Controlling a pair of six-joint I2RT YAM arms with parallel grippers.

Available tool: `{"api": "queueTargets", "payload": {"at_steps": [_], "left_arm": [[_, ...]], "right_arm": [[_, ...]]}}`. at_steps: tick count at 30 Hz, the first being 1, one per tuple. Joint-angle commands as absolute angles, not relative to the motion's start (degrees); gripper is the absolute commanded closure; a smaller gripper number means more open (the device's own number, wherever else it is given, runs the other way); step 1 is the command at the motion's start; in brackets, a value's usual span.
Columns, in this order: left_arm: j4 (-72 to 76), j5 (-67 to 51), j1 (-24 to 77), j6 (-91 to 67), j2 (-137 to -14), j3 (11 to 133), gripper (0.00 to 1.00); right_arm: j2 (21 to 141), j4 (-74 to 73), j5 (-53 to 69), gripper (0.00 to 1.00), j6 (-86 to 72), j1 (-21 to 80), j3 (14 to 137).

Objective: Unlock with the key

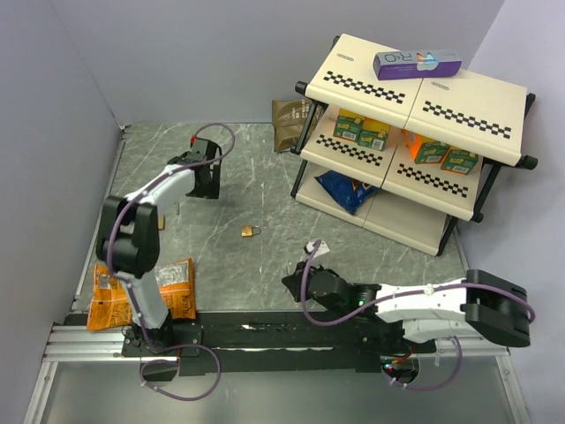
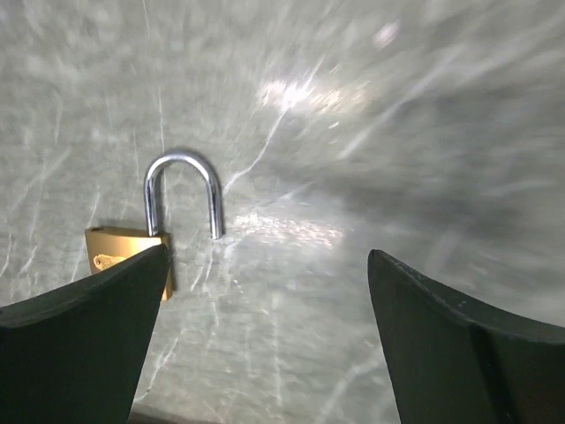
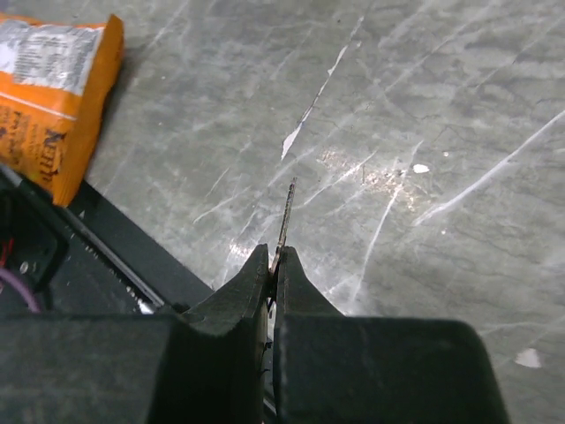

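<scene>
The brass padlock (image 1: 251, 231) lies flat on the grey marble table, mid-table. In the left wrist view the padlock (image 2: 124, 250) is partly behind my left finger (image 2: 88, 336); its silver shackle (image 2: 183, 181) arches up, and the shackle's right leg ends beside the body, not in it. My left gripper (image 2: 269, 291) is open and empty, up and to the left of the padlock in the top view (image 1: 205, 181). My right gripper (image 3: 274, 261) is shut on the thin silvery key (image 3: 284, 221), whose blade sticks out ahead of the fingertips. That gripper (image 1: 293, 283) is near the front, right of the padlock.
An orange snack bag (image 1: 141, 296) lies front left, also in the right wrist view (image 3: 53, 88). A three-tier checkered shelf rack (image 1: 494, 110) stands back right with boxes and a blue bag. A brown pouch (image 1: 287, 119) leans behind it. A white scrap (image 1: 315, 246) lies near the right gripper.
</scene>
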State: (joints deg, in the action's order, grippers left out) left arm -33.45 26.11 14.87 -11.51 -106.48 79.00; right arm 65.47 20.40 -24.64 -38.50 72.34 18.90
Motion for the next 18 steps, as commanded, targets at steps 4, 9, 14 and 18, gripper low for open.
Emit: {"api": "queueTargets", "payload": {"at_steps": [4,9,14,18], "left_arm": [[-22.16,8.24,17.93,-11.78,-82.41,69.89,0.01],[-9.69,-18.32,18.98,-11.87,-67.52,56.38,0.01],[1.73,-47.39,19.95,-16.33,-59.07,47.65,0.01],[8.95,-57.89,22.31,-24.15,-60.55,45.09,0.0]], "right_arm": [[51.1,23.37,-12.43,1.0,-30.77,67.08,14.69],[41.58,24.43,-2.04,1.0,-29.62,61.36,13.27],[37.18,28.3,8.15,1.0,-28.57,57.67,14.76],[38.67,32.16,17.28,1.0,-28.39,57.22,17.83]]}}
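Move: Pinched in the right fingers, the key is some 26 cm back and 23 cm to the right of the empty left hand, at about its height. The small padlock lies about 6 cm back and 14 cm to the right of the left hand, the opened large padlock 2 cm back and 8 cm to its left, both some 7 cm below. From the right hand the small padlock is roughly 21 cm ahead, 8 cm left and 7 cm below. Leaving the large padlock behind, the left hand, still wide open, climbs about 17 cm and sweeps some 18 cm right and 15 cm back towards the key, its fingers swinging from steeply down to nearly level and pointing right. The right hand keeps its pinch on the key and lifts it about 12 cm, tipping its fingers up to level and turning them further left to face the left hand. ##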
